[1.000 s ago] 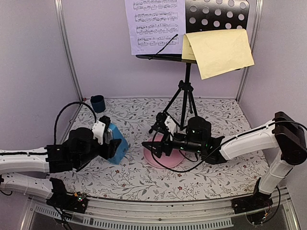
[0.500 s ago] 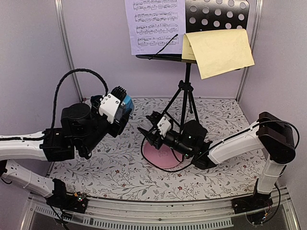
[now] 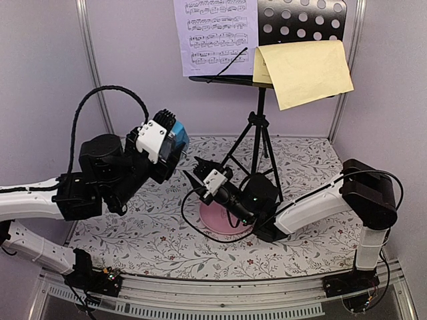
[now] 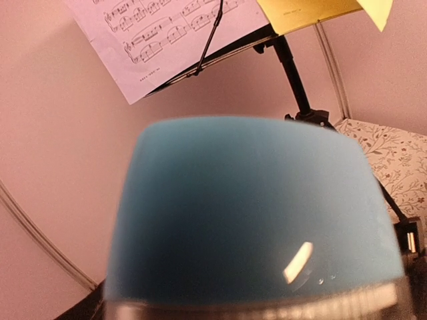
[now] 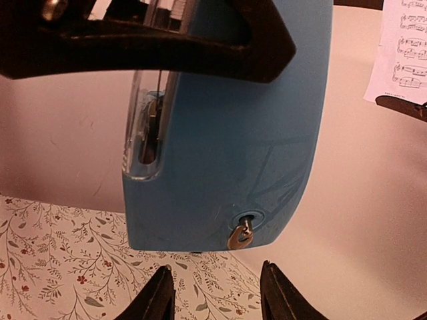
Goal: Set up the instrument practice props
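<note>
My left gripper (image 3: pixel 168 143) is shut on the small blue metronome (image 3: pixel 177 140) and holds it in the air above the table's left half. The metronome's blue body (image 4: pixel 253 213) fills the left wrist view. My right gripper (image 3: pixel 200 171) points up at it from the right. Its jaws are open and empty, just below the metronome (image 5: pixel 227 133) and its silver winding key (image 5: pixel 241 235). The black music stand (image 3: pixel 303 23) stands at the back on its tripod. A white sheet (image 3: pixel 217 37) rests on its left side. A folded yellow sheet (image 3: pixel 307 70) hangs on its right.
A pink round plate (image 3: pixel 215 221) lies on the floral table cover under my right arm. The tripod legs (image 3: pixel 257 143) spread just behind my right gripper. Metal frame posts (image 3: pixel 93 73) stand at the back corners.
My left arm has lifted the metronome off the table and up to the right. My right gripper has risen from the plate toward the metronome, and its jaws have narrowed.
</note>
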`<action>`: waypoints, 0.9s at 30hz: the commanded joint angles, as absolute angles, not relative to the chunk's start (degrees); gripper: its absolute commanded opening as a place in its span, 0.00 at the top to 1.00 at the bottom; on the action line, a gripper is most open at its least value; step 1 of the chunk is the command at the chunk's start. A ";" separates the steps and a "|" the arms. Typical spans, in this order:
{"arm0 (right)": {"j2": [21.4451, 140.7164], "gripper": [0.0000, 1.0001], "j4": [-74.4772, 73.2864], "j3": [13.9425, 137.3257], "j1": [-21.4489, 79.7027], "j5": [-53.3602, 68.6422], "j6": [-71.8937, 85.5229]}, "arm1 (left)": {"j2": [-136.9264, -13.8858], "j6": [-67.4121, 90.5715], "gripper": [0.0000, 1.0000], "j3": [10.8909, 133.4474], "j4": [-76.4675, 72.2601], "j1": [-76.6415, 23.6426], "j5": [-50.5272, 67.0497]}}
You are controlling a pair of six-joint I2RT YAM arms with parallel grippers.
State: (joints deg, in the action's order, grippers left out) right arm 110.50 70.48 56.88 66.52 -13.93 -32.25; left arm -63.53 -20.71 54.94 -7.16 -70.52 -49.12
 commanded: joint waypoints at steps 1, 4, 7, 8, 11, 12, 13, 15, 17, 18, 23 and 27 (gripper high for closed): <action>112.09 0.55 73.87 59.74 66.96 -18.63 -34.72 | -62.71 -20.02 0.75 57.86 -12.57 -71.63 -48.31; 112.70 0.55 73.81 60.73 66.97 -19.43 -35.51 | -62.54 -19.10 0.75 57.68 -12.57 -71.84 -47.83; 113.09 0.58 73.79 61.57 67.03 -20.16 -36.62 | -62.29 -18.65 0.75 57.57 -12.57 -71.96 -47.63; 113.16 0.58 73.72 61.73 67.05 -20.21 -36.80 | -62.19 -18.55 0.75 57.57 -12.63 -71.98 -47.49; 113.28 0.62 73.80 62.25 67.06 -20.58 -37.25 | -61.92 -18.29 0.75 57.40 -12.83 -71.94 -47.09; 113.37 0.64 73.87 62.46 67.08 -20.83 -37.34 | -61.88 -18.33 0.75 57.35 -12.83 -71.98 -47.03; 113.45 0.65 73.91 62.49 67.06 -21.07 -37.42 | -61.88 -18.29 0.75 57.31 -12.83 -71.97 -47.02; 113.47 0.70 74.06 62.57 67.11 -21.20 -37.64 | -61.83 -18.27 0.76 57.23 -12.90 -71.97 -47.02; 113.55 0.73 74.38 62.44 67.18 -21.25 -37.85 | -61.79 -18.28 0.76 57.06 -13.00 -71.94 -46.94; 113.55 0.75 74.43 62.34 67.15 -21.06 -38.00 | -61.83 -18.35 0.76 57.04 -13.07 -71.95 -46.94; 114.18 0.80 74.50 62.47 67.17 -21.09 -38.23 | -61.63 -18.64 0.76 56.95 -13.74 -71.98 -46.55; 114.27 0.82 74.74 62.63 67.11 -23.01 -38.47 | -61.31 -18.84 0.77 56.90 -13.82 -71.90 -46.41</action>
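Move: Just ahead of the right fingertips, about 3 cm forward, 2 cm left and 2 cm up, is the small metal key on the blue metronome that the left hand holds up; the metronome's body centers about 6 cm forward, 5 cm left and 7 cm above. The pink plate lies some 4 cm forward, 9 cm right and 25 cm below, and the tripod hub roughly 20 cm forward, 18 cm right, 4 cm lower. From the left hand, the key is about 4 cm right, 1 cm forward and 6 cm below. Easing forward and up by about 2 cm each, then sinking back about half a centimetre, the right hand brings its fingertips to the metronome's metal key, turning some 10 degrees clockwise as the half-open fingers close to a narrow gap around the key's end; a firm pinch can't be made out. The left hand keeps its grip on the metronome, drifting about 1 cm right with a slight roll. ##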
